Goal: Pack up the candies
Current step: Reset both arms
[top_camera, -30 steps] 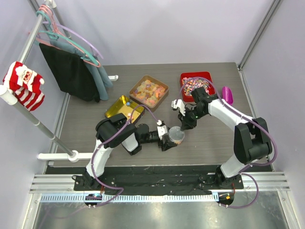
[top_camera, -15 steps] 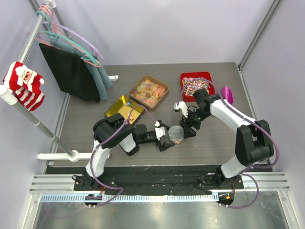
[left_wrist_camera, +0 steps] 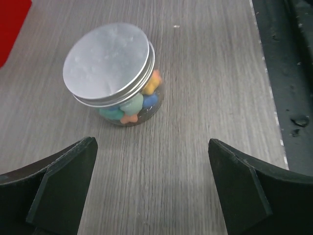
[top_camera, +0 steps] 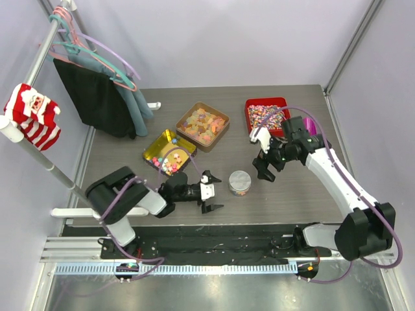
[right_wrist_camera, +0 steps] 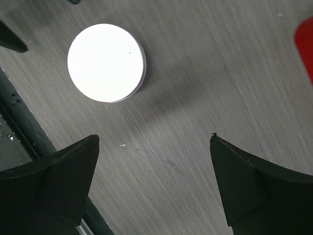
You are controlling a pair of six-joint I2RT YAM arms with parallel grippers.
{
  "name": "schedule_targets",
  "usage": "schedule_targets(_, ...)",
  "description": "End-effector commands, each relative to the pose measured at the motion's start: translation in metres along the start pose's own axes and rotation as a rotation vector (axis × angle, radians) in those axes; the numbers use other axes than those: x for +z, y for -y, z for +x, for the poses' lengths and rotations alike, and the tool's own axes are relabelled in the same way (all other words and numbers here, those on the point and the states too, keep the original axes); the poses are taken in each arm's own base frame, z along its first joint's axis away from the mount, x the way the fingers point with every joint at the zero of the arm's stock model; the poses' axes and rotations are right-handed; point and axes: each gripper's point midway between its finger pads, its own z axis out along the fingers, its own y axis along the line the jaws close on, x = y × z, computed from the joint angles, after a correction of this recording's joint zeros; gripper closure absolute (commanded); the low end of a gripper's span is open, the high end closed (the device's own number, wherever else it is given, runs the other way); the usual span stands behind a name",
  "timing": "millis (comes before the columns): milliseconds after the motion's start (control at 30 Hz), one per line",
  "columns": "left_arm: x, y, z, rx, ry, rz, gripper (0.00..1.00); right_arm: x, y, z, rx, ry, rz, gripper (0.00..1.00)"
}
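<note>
A small clear jar (top_camera: pixel 240 183) with a silver screw lid (left_wrist_camera: pixel 108 62) stands alone on the table. Bright mixed candies (left_wrist_camera: pixel 134 105) show through its wall. More candies (top_camera: pixel 170 160) lie in the gold tin (top_camera: pixel 154 146) to the left. My left gripper (top_camera: pixel 214 192) is open just left of the jar and apart from it; in the left wrist view the left gripper (left_wrist_camera: pixel 150 161) has only bare table between its fingers. My right gripper (top_camera: pixel 264 172) hangs open to the jar's right. In the right wrist view the right gripper (right_wrist_camera: pixel 154 152) is clear of the lid (right_wrist_camera: pixel 106 62).
A brown tin (top_camera: pixel 222 132) of pale gummy pieces sits behind the gold tin. A red tray (top_camera: pixel 249 103) of speckled sweets stands at the back right, with a pink object (top_camera: pixel 313 122) beside it. Clothes hang on a rack (top_camera: pixel 97 97) at the left. The table's front edge lies close in front of the jar (left_wrist_camera: pixel 269 98).
Both grippers opened and let go of the jar. The left arm drew back to the left and the right arm lifted away to the right. The jar stays standing with its lid on.
</note>
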Motion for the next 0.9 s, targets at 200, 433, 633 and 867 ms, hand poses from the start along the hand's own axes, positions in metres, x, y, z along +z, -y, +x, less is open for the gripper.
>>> schedule_targets(200, -0.040, 0.009, -0.058, 0.004, -0.185, 0.220, 0.00, -0.062, 0.035, -0.051, 0.078, 0.239, 0.371, 0.00)
schedule_targets(433, -0.080, -0.050, -0.162, -0.109, -0.348, 0.133, 0.00, -0.140, 0.043, -0.092, 0.157, 0.482, 0.618, 0.00)
schedule_targets(633, -0.138, -0.091, -0.279, -0.181, -0.082, 0.086, 0.00, -0.210, 0.003, -0.131, 0.077, 0.693, 0.621, 0.00)
schedule_targets(867, -0.197, -0.087, -0.352, -0.142, 0.061, -0.005, 0.00, -0.252, -0.057, -0.166, -0.040, 0.813, 0.431, 0.00)
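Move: The closed candy jar stands free between both open hands: from the left hand about 8 cm to the right, 3 ahead and some 3 lower. The candy box lies some 17 cm left and 15 ahead of that hand, the gummy box about 5 left and 25 ahead. From the right hand the jar is about 7 cm left, 5 back and 10 below, with the red tray some 19 ahead and 2 right. Both empty hands head up and away from the finished jar, fingers staying wide open. The left climbs steeply, about 35 cm, swinging some 10 cm left late on and easing slightly forward. The right rises about 27 cm while its fingers swing up from their downward slant and turn clockwise, roughly 50 degrees in all. ##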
